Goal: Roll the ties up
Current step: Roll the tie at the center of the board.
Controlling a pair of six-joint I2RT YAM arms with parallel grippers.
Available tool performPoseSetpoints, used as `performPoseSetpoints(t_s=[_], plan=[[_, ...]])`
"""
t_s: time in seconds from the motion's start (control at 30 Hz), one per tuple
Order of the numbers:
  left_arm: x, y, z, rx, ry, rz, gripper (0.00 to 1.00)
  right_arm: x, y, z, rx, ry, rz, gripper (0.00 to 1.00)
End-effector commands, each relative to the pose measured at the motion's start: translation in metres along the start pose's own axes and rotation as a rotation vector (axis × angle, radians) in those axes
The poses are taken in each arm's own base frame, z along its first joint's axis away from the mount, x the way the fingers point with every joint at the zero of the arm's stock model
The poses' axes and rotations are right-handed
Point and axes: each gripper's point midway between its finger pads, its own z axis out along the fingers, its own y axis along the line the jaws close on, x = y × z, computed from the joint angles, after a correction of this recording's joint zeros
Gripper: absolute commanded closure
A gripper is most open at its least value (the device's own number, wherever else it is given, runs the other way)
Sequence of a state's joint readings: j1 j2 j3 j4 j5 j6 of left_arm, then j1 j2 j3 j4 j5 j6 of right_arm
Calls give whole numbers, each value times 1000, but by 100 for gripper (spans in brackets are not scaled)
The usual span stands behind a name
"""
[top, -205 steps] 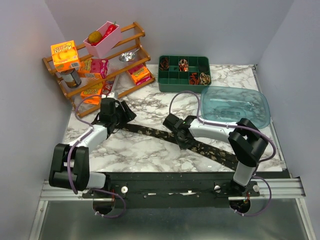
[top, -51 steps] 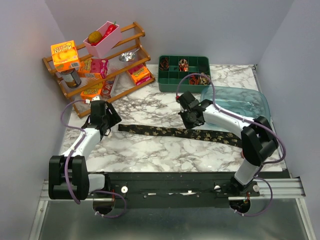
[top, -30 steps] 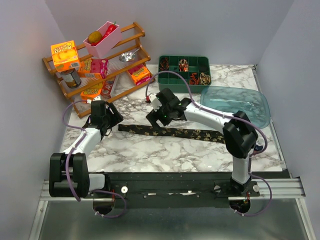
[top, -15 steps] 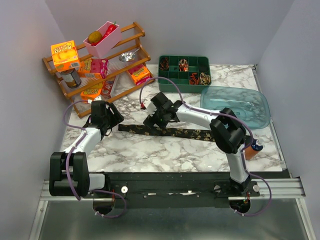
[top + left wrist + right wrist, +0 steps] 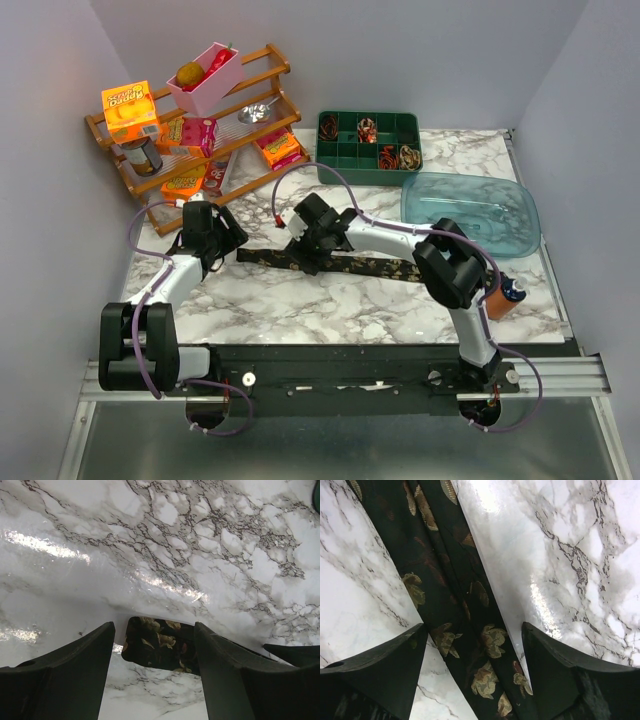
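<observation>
A long dark tie (image 5: pixel 370 266) with a tan-gold leaf pattern lies flat across the marble table (image 5: pixel 300 300). My left gripper (image 5: pixel 226 246) is open at its left end. In the left wrist view the tie's blunt end (image 5: pixel 160 647) lies on the table between the spread fingers of the left gripper (image 5: pixel 154 632). My right gripper (image 5: pixel 306 257) hangs open over the tie a little right of that end. The right wrist view has the tie (image 5: pixel 455 585) running diagonally through the right gripper (image 5: pixel 474 630), touching neither finger. Small rolled ties (image 5: pixel 398 156) sit in the green tray (image 5: pixel 345 165).
A wooden rack (image 5: pixel 270 100) with snack boxes, a can and a pink bin (image 5: pixel 205 85) stands at the back left. A clear blue container (image 5: pixel 470 210) lies at the right, and a small orange bottle (image 5: pixel 500 300) stands beside the right arm.
My right arm has swept left along the tie from its right part to near its left end, and its jaws have opened wide. The left arm has moved a little to the left.
</observation>
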State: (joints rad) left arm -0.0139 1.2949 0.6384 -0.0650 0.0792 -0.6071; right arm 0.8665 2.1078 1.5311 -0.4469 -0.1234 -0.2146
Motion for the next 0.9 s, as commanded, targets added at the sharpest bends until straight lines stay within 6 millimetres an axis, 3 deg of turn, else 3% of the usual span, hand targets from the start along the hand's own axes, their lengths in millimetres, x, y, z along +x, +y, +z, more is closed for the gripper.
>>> performPoseSetpoints(t_s=[0.0,0.13,0.37,0.87], plan=[[-1,1,0,4,-11,-4,25,35,6,19,-2,99,-14,23],[-3,0,-1,4,-17,-4,25,39,8,19,-8,107,-28,36],[-5,1,-2,-2,-26,-2,25,42,13,13,-20,102,-47,46],[1,1,-1,15,-18,-1,25,93,10,-7,46,204,-46,46]])
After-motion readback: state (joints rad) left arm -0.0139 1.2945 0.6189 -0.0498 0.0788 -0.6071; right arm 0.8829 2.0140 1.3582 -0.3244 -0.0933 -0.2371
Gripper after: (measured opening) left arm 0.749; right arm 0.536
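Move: The right hand's open fingers already straddle the tie: the stretch to be gripped lies right at the fingertips, about 1 cm below the hand point. The tie's left end lies some 15 cm to the left and 3 cm farther out, the green organizer about 28 cm ahead and 13 to the right, and the blue tray some 12 ahead and 35 right. From the left hand, the stretch to be gripped is about 14 cm right, 4 back and 6 below. The right hand's fingers go on closing from wide to about half open, squeezing in on both long edges of the tie. The fingers stay down at the board while the hand edges barely left, then, keeping its grip, drags the tie roughly 2 cm right and about 1 cm back towards the robot. ##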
